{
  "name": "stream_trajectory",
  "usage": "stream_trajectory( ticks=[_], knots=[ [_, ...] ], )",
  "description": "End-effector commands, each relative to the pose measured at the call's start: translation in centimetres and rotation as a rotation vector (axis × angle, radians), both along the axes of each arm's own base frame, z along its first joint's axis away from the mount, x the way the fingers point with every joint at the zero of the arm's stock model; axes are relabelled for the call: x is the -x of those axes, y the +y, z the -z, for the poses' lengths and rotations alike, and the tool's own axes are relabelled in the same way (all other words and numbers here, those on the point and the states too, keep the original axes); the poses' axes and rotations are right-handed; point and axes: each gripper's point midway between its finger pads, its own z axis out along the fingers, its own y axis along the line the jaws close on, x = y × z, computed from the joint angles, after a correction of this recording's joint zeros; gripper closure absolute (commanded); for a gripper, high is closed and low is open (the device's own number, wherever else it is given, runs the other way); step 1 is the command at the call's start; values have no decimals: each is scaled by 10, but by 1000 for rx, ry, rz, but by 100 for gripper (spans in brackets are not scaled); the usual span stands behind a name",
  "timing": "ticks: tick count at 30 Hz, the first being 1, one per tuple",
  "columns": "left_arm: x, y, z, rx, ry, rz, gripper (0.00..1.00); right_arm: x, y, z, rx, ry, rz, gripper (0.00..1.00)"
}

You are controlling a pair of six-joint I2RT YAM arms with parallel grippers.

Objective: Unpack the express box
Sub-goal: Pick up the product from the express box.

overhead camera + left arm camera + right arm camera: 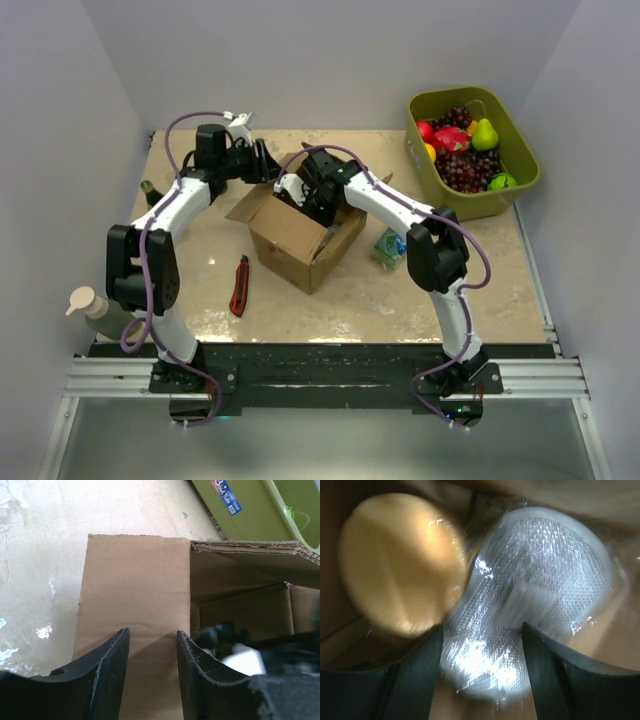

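The express box (300, 240) stands mid-table as a brown carton with its flaps folded out. My left gripper (268, 168) is at its back left flap. In the left wrist view the left gripper (152, 636) is open, and the bare flap (135, 580) lies beyond the gap. My right gripper (312, 200) reaches down into the box. In the blurred right wrist view the right gripper (481, 635) is open. Its fingers stand either side of a long white item in clear wrap (530, 595). A tan rounded object (400, 565) lies next to that item.
An olive-green tub (520, 150) of fruit sits at the back right. A red utility knife (239, 286) lies left of the box and a small green packet (390, 248) right of it. Bottles (95, 305) stand at the left edge.
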Motion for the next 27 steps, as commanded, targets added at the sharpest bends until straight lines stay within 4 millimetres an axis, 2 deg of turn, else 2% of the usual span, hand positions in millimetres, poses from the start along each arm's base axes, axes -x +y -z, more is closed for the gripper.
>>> stream_trajectory(
  ticks=[1,2,4,6,8,9,11,12,15,17,19,21,22,25,27],
  knots=[
    [17,-13,7,81,56,70,54,8,-12,45,105,70,29,30],
    [19,-13,7,85,57,78,54,17,-19,57,141,94,34,30],
    [22,-14,10,90,67,83,52,26,-29,69,176,130,60,31],
    [25,-13,15,89,81,79,50,45,-38,80,195,200,44,63],
    [28,-12,22,88,107,67,49,44,-36,74,168,192,19,96],
    [29,-11,22,84,104,65,49,38,-30,63,133,165,5,100],
    [30,-8,27,72,114,45,49,22,-16,35,63,75,-19,100],
    [30,-8,27,71,114,43,49,8,-3,4,-16,-19,-28,100],
    [29,-5,25,57,102,29,50,-13,22,-64,-180,-198,-88,100],
    [27,-3,23,49,90,16,50,-21,30,-119,-268,-323,-111,100],
    [26,-1,18,42,75,3,50,-25,29,-156,-303,-425,-139,100],
    [27,1,16,38,66,-4,50,-30,28,-179,-317,-501,-151,100],
    [28,1,15,37,64,-5,50,-30,23,-198,-317,-564,-157,100],
    [31,4,15,34,64,-12,50,-35,16,-231,-330,-682,-154,100],
    [32,7,15,33,62,-19,50,-36,7,-271,-362,-786,-126,100]
  ],
)
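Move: The wrapped white product lies in the open box just beyond and below the right fingertips, its middle about 3 cm ahead, 3 cm left and 3 cm down. Beside it a round tan thing sits some 5 cm back, 5 cm left and 4 cm below that hand; the box's near flap is 3 cm back, 6 cm left and roughly 9 cm above. From the left gripper, the product is about 8 cm right, 7 cm back and 14 cm down. Dip the open right gripper about 2 cm further into the box onto the product, then shut the fingers fully, pinching its clear wrap. Draw it up out of the box, gaining speed over some 18 cm and drifting slightly forward, while the wrist tilts about 30 degrees so the fingertips swing forward. ##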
